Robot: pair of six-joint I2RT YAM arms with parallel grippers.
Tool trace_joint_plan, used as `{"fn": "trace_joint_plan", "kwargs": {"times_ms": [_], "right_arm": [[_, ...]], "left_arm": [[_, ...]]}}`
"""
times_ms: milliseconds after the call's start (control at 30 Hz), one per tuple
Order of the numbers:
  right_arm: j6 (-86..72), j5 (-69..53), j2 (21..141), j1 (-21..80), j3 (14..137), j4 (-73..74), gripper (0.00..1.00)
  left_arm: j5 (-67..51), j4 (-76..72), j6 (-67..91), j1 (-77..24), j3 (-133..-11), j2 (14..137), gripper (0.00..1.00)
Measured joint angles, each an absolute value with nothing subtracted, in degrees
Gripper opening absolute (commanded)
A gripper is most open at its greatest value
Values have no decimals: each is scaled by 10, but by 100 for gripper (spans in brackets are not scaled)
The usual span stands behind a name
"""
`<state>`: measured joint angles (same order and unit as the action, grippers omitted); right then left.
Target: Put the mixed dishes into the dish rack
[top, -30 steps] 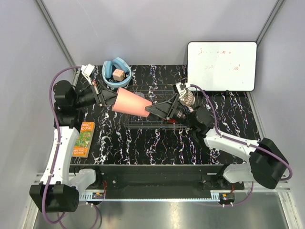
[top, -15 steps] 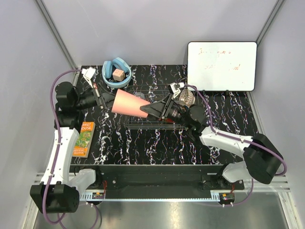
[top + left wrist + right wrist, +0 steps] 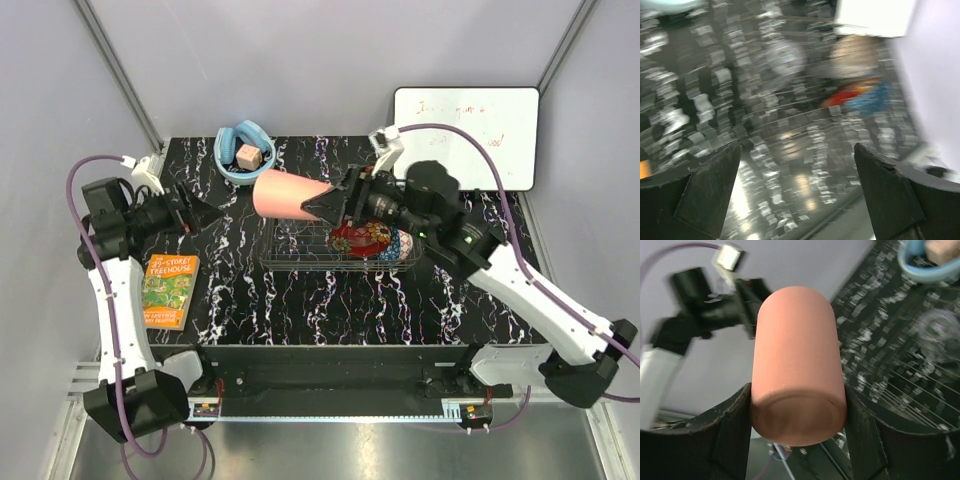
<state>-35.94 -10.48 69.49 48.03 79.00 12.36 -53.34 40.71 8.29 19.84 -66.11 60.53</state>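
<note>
The salmon-pink cup lies sideways in the air over the back left corner of the dish rack. My right gripper is shut on its base end. In the right wrist view the pink cup fills the gap between both fingers. My left gripper is open and empty at the table's left side, apart from the cup. A red floral and blue patterned bowl sits in the rack. The blurred left wrist view shows a pale speckled bowl and a clear glass piece.
A light-blue ring with a wooden block lies at the back left. A white board leans at the back right. A book lies near the left edge. A clear glass dish shows by the rack wires.
My left gripper opened, let go of the pink cup and drew back to the left. The right gripper closed on the cup and carried it up and back.
</note>
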Motion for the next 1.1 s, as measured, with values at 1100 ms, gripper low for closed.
{"fn": "trace_joint_plan", "kwargs": {"times_ms": [1100], "right_arm": [[-154,181,1173,585,1206,585,0]], "left_arm": [[-350,455,-36,198,-570,530,99]]}}
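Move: Over the dish rack, the right hand already grips the salmon cup sideways; the open front-left corner of the rack lies about 8 cm ahead, 8 cm left and 36 cm below. The clear glass in the rack lies about 16 cm ahead and 7 cm left, the red plate 10 cm ahead and 8 cm right, both some 35 cm down. From the empty left hand, that corner is about 2 cm ahead, 14 cm right and 25 cm below. Swinging the cup down over the rack's front-left corner, the right hand drops about 20 cm, mostly in a quick first plunge, and rolls some 60 degrees so its near-level fingers point steeply down. It then eases forward and left before sinking again, keeping its grip. The open, empty left hand sinks about 7 cm and draws left, away from the corner. ##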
